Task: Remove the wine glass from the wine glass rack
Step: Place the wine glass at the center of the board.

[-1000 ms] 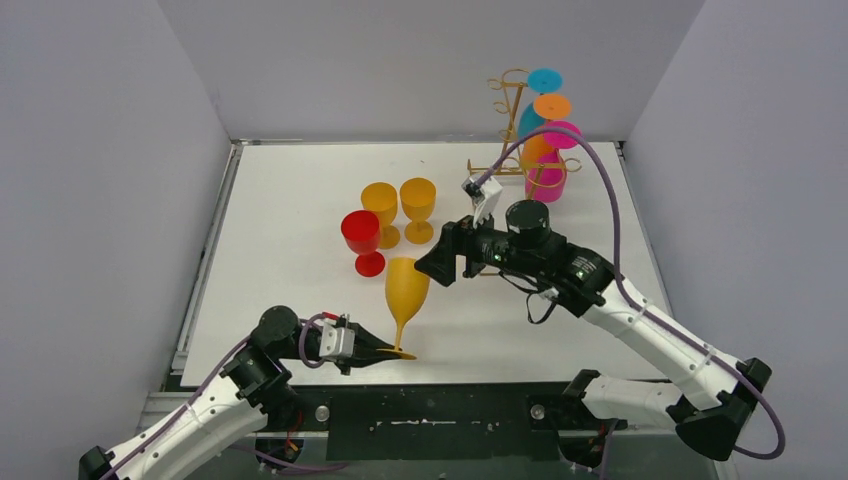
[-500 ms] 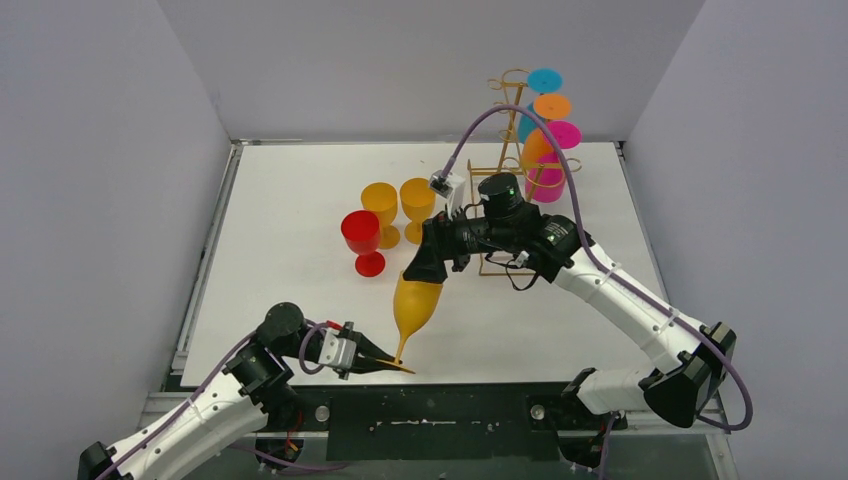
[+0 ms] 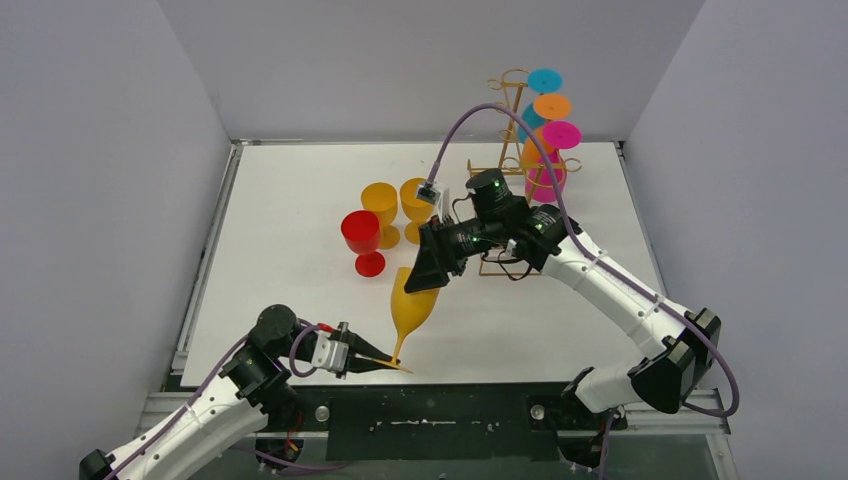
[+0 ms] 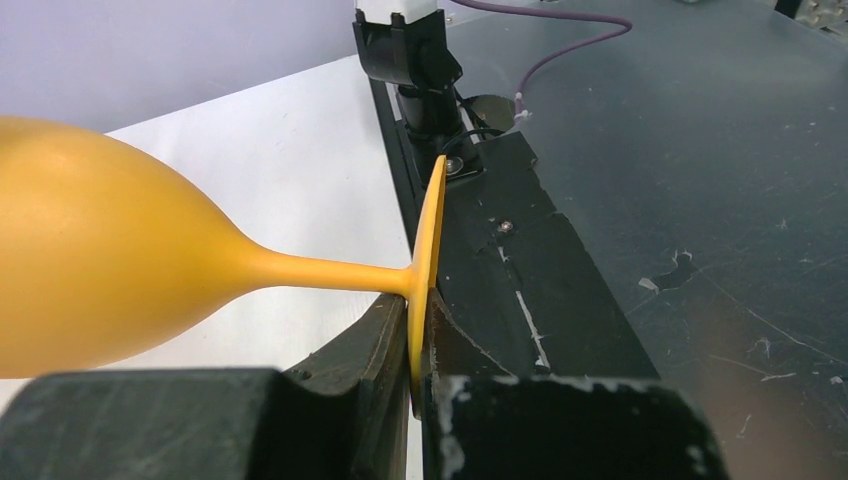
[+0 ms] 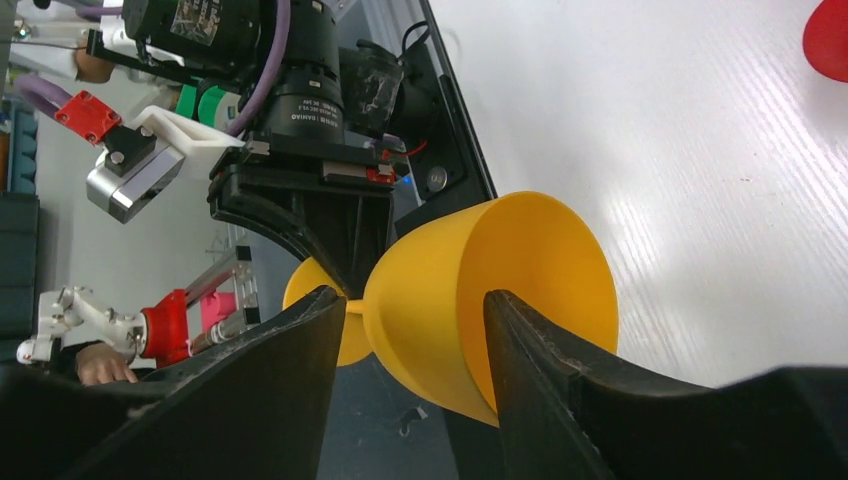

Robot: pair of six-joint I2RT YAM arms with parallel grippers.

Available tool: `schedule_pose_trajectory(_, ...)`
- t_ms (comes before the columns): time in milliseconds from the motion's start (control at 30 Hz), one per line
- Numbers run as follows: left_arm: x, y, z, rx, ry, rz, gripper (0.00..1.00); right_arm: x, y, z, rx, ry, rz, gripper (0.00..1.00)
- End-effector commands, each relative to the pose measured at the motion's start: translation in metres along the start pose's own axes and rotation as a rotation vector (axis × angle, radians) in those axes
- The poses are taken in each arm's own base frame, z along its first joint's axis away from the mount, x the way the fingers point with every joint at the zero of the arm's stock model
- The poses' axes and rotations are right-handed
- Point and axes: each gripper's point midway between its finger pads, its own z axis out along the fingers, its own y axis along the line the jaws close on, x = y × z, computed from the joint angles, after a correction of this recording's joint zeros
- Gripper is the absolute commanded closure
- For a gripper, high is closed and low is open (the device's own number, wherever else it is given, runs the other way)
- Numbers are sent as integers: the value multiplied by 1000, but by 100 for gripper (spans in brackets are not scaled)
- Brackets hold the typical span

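Observation:
A yellow wine glass hangs tilted over the table's near edge, bowl up and away. My left gripper is shut on the glass's flat foot, which is pinched edge-on between the fingers. My right gripper is open at the bowl's rim. In the right wrist view its jaws straddle the bowl wall, one finger outside and one at the bowl's mouth. The gold wire rack stands at the far right and holds teal, orange and pink glasses upside down.
A red glass and two yellow glasses stand upright mid-table, just behind the held glass. The right arm's purple cable arcs in front of the rack. Grey walls close in the left, right and back.
My right arm has shifted slightly left at the held glass's bowl. The glass has tilted more and my left gripper has turned slightly with it.

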Motion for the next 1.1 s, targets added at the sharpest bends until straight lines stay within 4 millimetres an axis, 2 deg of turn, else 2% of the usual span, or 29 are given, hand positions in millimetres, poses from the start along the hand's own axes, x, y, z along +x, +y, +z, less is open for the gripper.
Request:
schedule_pose_trajectory(0, -23, 2, 0, 15, -49, 69, 100, -2, 23, -6, -90, 24, -22, 49)
schedule_pose_trajectory(133, -22, 0, 1, 32, -46, 54, 100, 0, 31, -6, -137, 37, -35, 56)
schedule_pose_trajectory(233, -22, -3, 2, 52, -53, 41, 100, -1, 29, -4, -135, 36, -33, 62)
schedule_pose_trajectory(400, -18, -3, 2, 53, -41, 28, 100, 0, 34, -3, -173, 46, -30, 85)
schedule_pose_trajectory(567, -17, 0, 1, 26, -41, 33, 98, -3, 37, -6, -179, 26, -47, 100)
schedule_pose_trajectory(800, -15, 7, -1, -29, -32, 31, 78, -2, 38, -4, -144, -4, -92, 100)
schedule_pose_trajectory(933, -19, 8, -2, -45, -35, 33, 71, 3, 33, 2, -68, -14, -146, 100)
schedule_pose_trajectory(1000, -21, 9, -3, -55, -39, 37, 59, 4, 29, 5, -27, -17, -164, 100)
schedule_pose_trajectory(1067, -24, 12, -5, -83, -43, 44, 53, 4, 23, 4, 17, -22, -180, 100)
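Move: The left hand still pinches the foot of the yellow wine glass, whose middle lies about 5 cm ahead, 4 cm to the right and 4 cm above. From the right hand, its half-open fingers astride the bowl's wall, that same middle lies some 4 cm back, 2 cm left and 4 cm below. The red glass stands about 22 cm ahead of the right hand and 15 cm left, the left yellow glass 32 ahead and 12 left, the right yellow glass 33 ahead and 3 left, all some 20 cm lower. The right hand shuts its fingers on the yellow glass's bowl at the rim, one finger inside the mouth and one outside, while it draws back about 4 cm, rises some 2 cm and turns roughly 10 degrees counter-clockwise. Once that pinch is made, the left hand opens to nearly half and lets go of the foot, staying practically in place apart from a drift of 1 cm back and forward again. ##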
